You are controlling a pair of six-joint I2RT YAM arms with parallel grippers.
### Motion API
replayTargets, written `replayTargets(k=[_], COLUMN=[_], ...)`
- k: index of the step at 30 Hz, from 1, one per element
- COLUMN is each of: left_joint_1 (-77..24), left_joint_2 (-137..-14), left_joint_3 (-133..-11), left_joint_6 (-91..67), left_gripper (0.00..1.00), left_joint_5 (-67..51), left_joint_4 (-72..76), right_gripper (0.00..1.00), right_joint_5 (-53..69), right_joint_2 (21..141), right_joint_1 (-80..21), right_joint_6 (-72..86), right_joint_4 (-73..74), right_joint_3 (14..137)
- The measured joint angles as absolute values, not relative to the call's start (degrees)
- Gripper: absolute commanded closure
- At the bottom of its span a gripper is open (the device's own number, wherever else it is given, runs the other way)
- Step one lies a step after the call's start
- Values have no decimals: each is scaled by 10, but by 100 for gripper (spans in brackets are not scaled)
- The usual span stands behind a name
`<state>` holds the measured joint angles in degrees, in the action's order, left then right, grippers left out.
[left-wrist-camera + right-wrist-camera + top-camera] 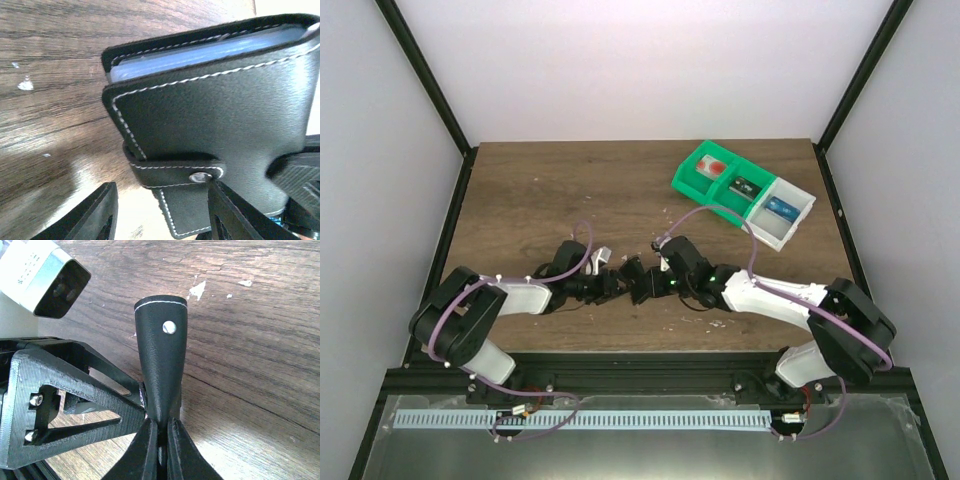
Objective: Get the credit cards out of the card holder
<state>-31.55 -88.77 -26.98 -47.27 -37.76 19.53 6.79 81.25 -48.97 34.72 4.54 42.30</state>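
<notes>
The black card holder (225,115) with white stitching is held up above the table between both arms, in the middle of the top view (638,283). Pale blue card edges (200,54) show in its open top. Its strap with a metal snap (200,177) hangs between the fingers of my left gripper (162,192), which is open. The right finger (235,215) sits by the snap and the left finger (97,215) stands apart. My right gripper (161,427) is shut on the holder's lower edge (161,365), seen edge-on.
At the back right stand a green tray (692,172) with a red card and a dark card, and beside it a white tray (800,212) with a blue card. The wood table (540,200) has small white chips. Black frame posts flank it.
</notes>
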Motion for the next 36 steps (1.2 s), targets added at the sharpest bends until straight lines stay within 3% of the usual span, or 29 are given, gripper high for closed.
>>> replayTargets(k=[12, 26, 32, 36], left_joint_1=[-319, -327, -329, -328], left_joint_2=[-878, -903, -891, -889], left_joint_3=[-270, -288, -295, -296], left_joint_6=[-496, -465, -452, -449], left_gripper=[53, 79, 100, 100], left_joint_5=[-386, -373, -362, -347], left_joint_4=[228, 196, 172, 156], right_gripper=[100, 99, 100, 99], right_joint_5=[70, 86, 86, 80], right_joint_2=[813, 812, 812, 813], right_joint_1=[-493, -493, -493, -493], right_joint_6=[347, 345, 345, 346], right_joint_4=[42, 33, 30, 29], right_joint_3=[420, 404, 404, 403])
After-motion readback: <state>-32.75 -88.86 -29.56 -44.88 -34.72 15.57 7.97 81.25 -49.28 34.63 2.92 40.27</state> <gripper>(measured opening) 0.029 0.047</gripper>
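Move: The strap snapped across the card holder lies just past my open left fingers, about 2 cm to the right and level with them. From the right hand, which already grips the holder's edge, it is some 2 cm left, 1 cm ahead and 4 cm below. The holder's middle is roughly 3 cm right and 1 cm ahead of my left hand. The white tray is well clear, about 33 cm right and 17 cm ahead of it. I lift my left hand about 1.5 cm beside the holder's face, easing slightly right, then sink it back down as I shut its half-open fingers on the strap next to the snap, so that they pinch it. My right hand keeps its closed grip on the holder's edge and settles about 1 cm down and back. ##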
